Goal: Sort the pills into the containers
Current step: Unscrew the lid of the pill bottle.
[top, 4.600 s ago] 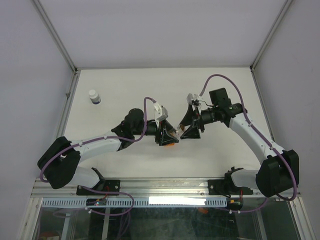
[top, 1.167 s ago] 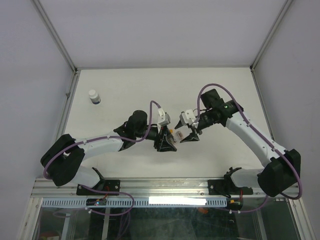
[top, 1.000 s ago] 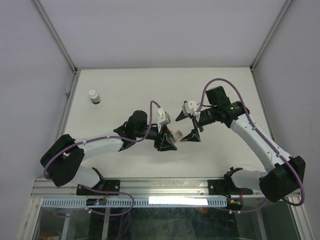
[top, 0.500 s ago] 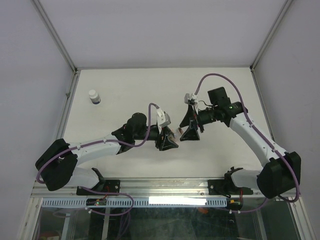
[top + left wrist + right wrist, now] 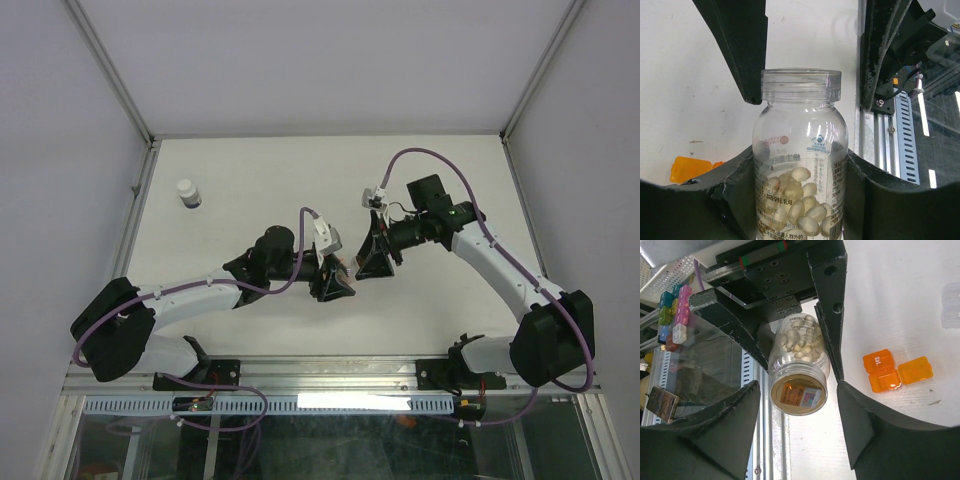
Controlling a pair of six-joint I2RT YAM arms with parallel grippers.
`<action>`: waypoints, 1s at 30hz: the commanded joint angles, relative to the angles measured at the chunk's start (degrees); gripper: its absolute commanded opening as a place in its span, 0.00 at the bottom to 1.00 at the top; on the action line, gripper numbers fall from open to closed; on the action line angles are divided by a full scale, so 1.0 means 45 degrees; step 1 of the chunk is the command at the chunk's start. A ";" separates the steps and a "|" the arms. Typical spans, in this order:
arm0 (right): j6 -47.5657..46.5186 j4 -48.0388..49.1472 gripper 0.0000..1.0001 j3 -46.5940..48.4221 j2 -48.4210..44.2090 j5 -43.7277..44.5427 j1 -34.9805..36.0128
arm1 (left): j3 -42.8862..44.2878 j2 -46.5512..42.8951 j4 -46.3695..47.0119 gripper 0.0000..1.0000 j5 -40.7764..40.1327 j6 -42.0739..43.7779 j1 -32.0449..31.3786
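My left gripper (image 5: 333,278) is shut on a clear plastic bottle (image 5: 800,165) and holds it by the body above the table. Pale oval pills (image 5: 799,197) fill its lower half. The bottle's wide clear top (image 5: 798,392) points at my right gripper (image 5: 798,390). That gripper's jaws stand on either side of the top, with a gap on each side. My right gripper (image 5: 372,258) meets the left one at the table's middle. A white bottle with a dark band (image 5: 188,193) stands far left.
An orange pill box (image 5: 895,371) with compartments lies on the white table just beside the grippers, also seen in the left wrist view as the orange pill box (image 5: 690,169). A clear plastic piece (image 5: 952,305) lies further off. The metal rail (image 5: 900,130) marks the near edge.
My right gripper has swung in over the bottle's top and its jaws have narrowed around it. The left gripper has kept its hold and has barely moved.
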 commanded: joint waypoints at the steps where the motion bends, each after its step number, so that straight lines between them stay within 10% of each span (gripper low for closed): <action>1: 0.0271 0.0435 0.64 0.0250 -0.0244 -0.0273 0.0036 | 0.0425 -0.0044 0.0335 0.00 0.0002 0.0365 -0.0066; 17: -0.3361 -0.1087 0.06 0.0215 -0.0569 -0.1051 0.0121 | 0.0476 -0.0060 -0.0015 0.00 0.0446 0.0365 -0.0066; 24: -1.1282 -0.3158 0.11 0.0282 -0.1141 0.0927 0.0940 | 0.0719 0.0283 -0.0261 0.00 0.1478 0.0334 -0.0075; 30: -1.2067 -0.3627 0.38 0.0989 -0.0915 0.1318 0.1032 | 0.0857 0.0434 -0.0302 0.00 0.1577 0.0342 -0.0067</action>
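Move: The bottle's lid sits between the right hand's open fingertips, about 1 cm to the left of that hand and level with it in height and reach; from the left hand, which already grips the bottle's body, it is some 5 cm to the right and about 1 cm farther out. On the table some 14 cm below the right hand, the orange pill box lies about 8 cm ahead and 6 cm left, the clear box about 16 cm ahead and 12 cm left. The right fingers close from about two-thirds open until they pinch the lid's rim from both sides, the hand otherwise staying in place, and then the right wrist rolls about 40 degrees around the bottle's axis, counter-clockwise as seen from behind that hand looking at the lid. During the roll both hands ease back together by about 2 cm and down about 1 cm, the left keeping its grip on the bottle's body and turning only slightly clockwise. ##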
